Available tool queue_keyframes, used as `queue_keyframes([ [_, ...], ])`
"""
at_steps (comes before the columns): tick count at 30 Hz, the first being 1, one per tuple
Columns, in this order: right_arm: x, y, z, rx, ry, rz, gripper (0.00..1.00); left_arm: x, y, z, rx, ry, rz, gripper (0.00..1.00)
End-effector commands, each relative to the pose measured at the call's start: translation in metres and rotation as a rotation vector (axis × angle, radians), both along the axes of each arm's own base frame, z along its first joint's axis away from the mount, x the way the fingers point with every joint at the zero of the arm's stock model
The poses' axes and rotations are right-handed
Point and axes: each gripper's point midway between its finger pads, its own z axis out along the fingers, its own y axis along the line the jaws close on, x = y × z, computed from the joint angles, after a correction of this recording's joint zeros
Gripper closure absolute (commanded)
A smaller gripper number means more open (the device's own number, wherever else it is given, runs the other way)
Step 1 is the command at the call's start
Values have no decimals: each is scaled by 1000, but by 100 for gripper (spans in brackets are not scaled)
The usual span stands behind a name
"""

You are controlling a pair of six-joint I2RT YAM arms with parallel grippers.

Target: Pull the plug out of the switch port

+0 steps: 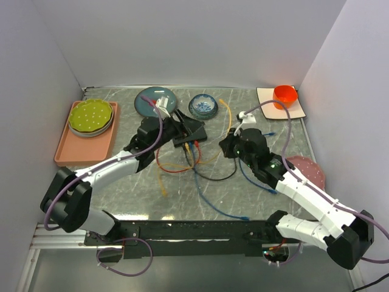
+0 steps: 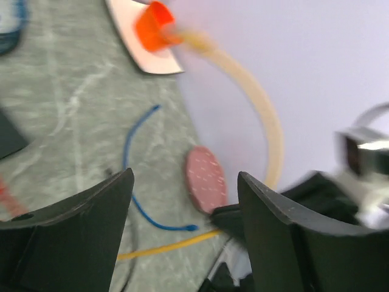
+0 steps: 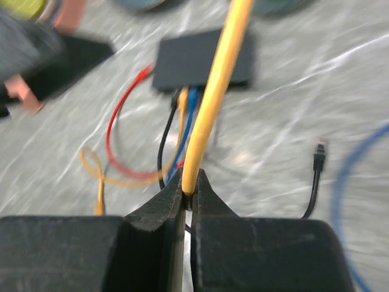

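The switch (image 1: 193, 129) is a flat black box at mid table, also seen in the right wrist view (image 3: 203, 58). Red, orange, blue and black cables sit with their plugs (image 3: 185, 94) in its near edge. My right gripper (image 3: 189, 191) is shut on a yellow cable (image 3: 213, 103), which crosses over the switch and leaves the view's top. From above, that gripper (image 1: 227, 146) is just right of the switch. My left gripper (image 2: 185, 201) stands open with nothing between its fingers, hovering over the switch.
A pink tray (image 1: 64, 149) with a green plate stands far left. A teal plate (image 1: 149, 100) and a blue bowl (image 1: 203, 106) lie behind the switch. An orange cup (image 1: 284, 94) is back right, a red plate (image 1: 307, 167) right. Loose cables (image 1: 219, 207) trail forward.
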Motion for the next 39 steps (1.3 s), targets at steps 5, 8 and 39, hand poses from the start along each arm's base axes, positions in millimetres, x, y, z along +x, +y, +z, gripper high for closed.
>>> queue_keyframes([
  [5, 15, -78, -4, -428, -4, -257, 100, 4, 20, -75, 140, 139, 95, 27],
  [8, 16, -62, -26, -445, 93, -190, 100, 2, 13, -82, 141, 154, 54, 28],
  [39, 21, -78, -66, -687, 187, -306, 100, -94, -36, -223, 308, 423, -292, 53],
])
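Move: The left hand is open, high over the table, with the near run of yellow cable in front of the switch about 7 cm back, level sideways or a centimetre right, and some 25 cm below. The switch lies about 6 cm ahead of it and as deep; that cable's loose end is roughly 17 cm back and 10 cm left. From the right hand, which already holds another yellow cable, the switch is some 11 cm ahead, 13 cm left and 20 cm down, and the black plug 1 cm ahead, 5 cm right, 21 cm down. Keeping its pinch on the upright yellow cable, the right hand swings right, then sinks some 12 cm, ending about 5 cm to the right and rolled over with its left side lower. The left hand drops about 22 cm from over the switch, drawing back 9 cm and veering right, tips its fingers down some 30 degrees, and brings the other yellow cable between them as they partly close. ##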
